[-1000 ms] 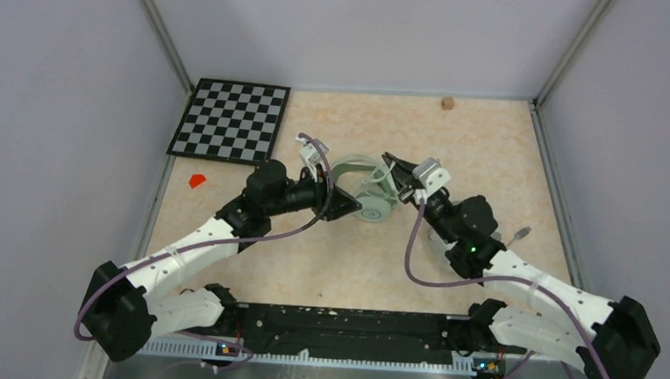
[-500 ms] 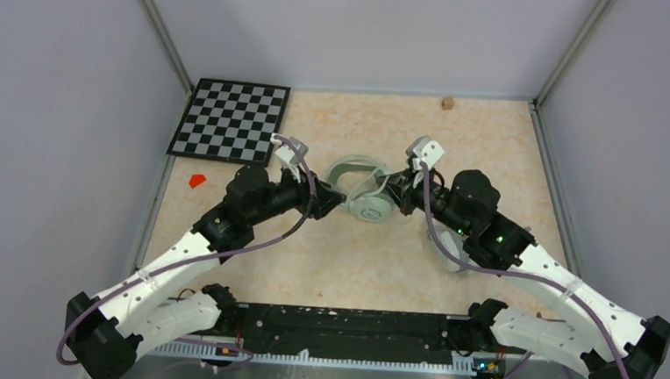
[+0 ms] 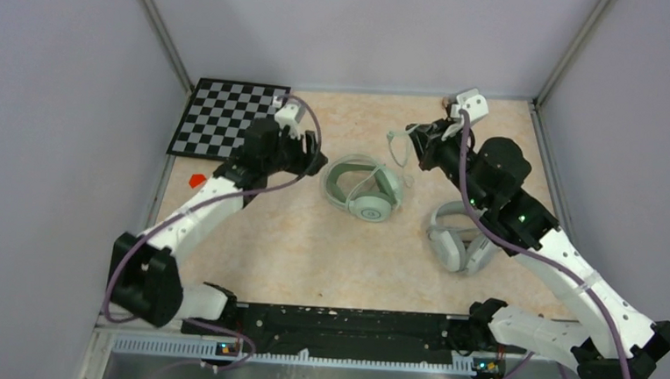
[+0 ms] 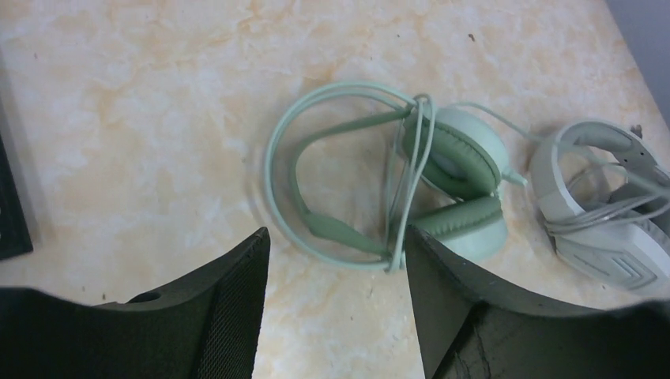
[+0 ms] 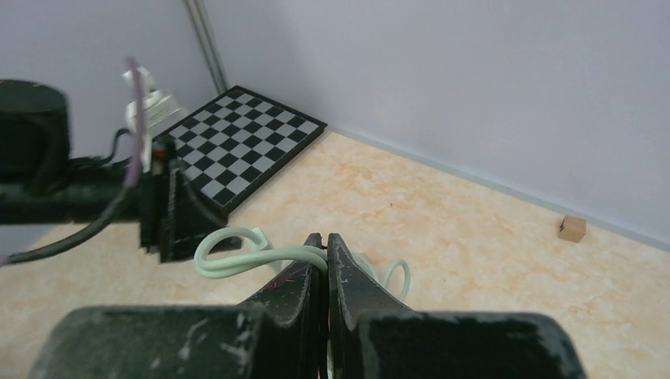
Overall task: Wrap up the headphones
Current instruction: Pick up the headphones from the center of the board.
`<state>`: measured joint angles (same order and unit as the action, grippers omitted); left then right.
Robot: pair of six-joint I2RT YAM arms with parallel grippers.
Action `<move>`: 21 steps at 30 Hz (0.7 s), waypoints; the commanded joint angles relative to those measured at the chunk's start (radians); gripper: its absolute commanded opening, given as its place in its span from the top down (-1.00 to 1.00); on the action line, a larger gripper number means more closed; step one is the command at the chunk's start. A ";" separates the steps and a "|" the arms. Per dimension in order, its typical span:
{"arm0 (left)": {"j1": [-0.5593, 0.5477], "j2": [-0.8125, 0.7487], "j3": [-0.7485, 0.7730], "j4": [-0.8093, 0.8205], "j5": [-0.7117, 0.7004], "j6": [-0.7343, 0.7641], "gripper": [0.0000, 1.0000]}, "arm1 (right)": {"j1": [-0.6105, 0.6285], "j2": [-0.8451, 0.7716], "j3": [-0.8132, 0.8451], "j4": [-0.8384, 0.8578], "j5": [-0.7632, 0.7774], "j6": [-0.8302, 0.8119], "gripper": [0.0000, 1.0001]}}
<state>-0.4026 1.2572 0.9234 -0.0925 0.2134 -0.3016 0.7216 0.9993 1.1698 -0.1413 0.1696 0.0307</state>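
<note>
The mint-green headphones [image 3: 362, 189] lie flat mid-table, round cups together, with pale-green cable [image 4: 411, 174] looped across the band. My left gripper [image 3: 313, 151] hovers just left of them, open and empty; in its wrist view the jaws [image 4: 336, 237] stand wide apart, framing the headband [image 4: 276, 150]. My right gripper [image 3: 415, 143] is raised behind the headset, shut on the pale-green cable [image 5: 237, 257], which curls out to the left of the closed fingertips [image 5: 325, 239]. The white headphones [image 3: 460, 241] rest to the right under my right arm, grey cable on them [image 4: 608, 209].
A checkerboard [image 3: 230, 120] lies at the back left, with a small red piece [image 3: 197, 180] in front of it. A small wooden cube [image 3: 447, 102] sits by the back wall. Grey walls close in three sides of the table.
My left gripper opened and drew back to the left, away from the green headset. My right gripper rose and swung toward the back right with the cable, uncovering the white headset.
</note>
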 commanded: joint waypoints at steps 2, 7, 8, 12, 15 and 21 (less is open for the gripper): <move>0.010 0.263 0.231 -0.036 0.112 0.142 -0.36 | -0.004 -0.069 -0.068 0.067 -0.048 0.066 1.00; 0.011 0.478 0.384 -0.118 0.145 0.208 -0.38 | -0.004 -0.086 -0.082 0.078 -0.050 0.056 1.00; 0.010 0.507 0.390 -0.117 0.141 0.214 -0.38 | -0.004 -0.090 -0.077 0.077 -0.046 0.051 1.00; 0.011 0.602 0.404 -0.098 0.120 0.235 -0.37 | -0.004 -0.122 -0.073 0.075 -0.030 0.041 1.00; 0.010 0.655 0.421 -0.087 0.118 0.251 -0.37 | -0.003 -0.156 -0.087 0.086 -0.043 0.040 1.00; 0.008 0.737 0.457 -0.082 0.080 0.274 -0.36 | -0.004 -0.189 -0.111 0.080 -0.020 0.015 1.00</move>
<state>-0.3935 1.9671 1.3201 -0.2035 0.3218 -0.0673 0.7216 0.8360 1.0729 -0.1040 0.1307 0.0673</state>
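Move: The headphones lie with their middle about 4 cm ahead of my left hand, 10 cm to its right and 17 cm below; the near curve of the headband is about 7 cm ahead and 4 cm right, at nearly that depth. The grey headset sits some 24 cm to the right of the headphones' middle and 10 cm nearer, the chessboard roughly 20 cm ahead and 24 cm left of my left hand. From my right hand the headphones are about 9 cm ahead, 8 cm left and 37 cm below. I swing my left hand forward and a little right until it is over the near curve of the headband, then sink it nearly straight down onto that spot, about 15 cm in all, fingers kept open on either side of the band and nodding some 15 degrees further down. My right hand stays shut on the pale cable and draws back towards me about 3 cm, away from the headphones. ##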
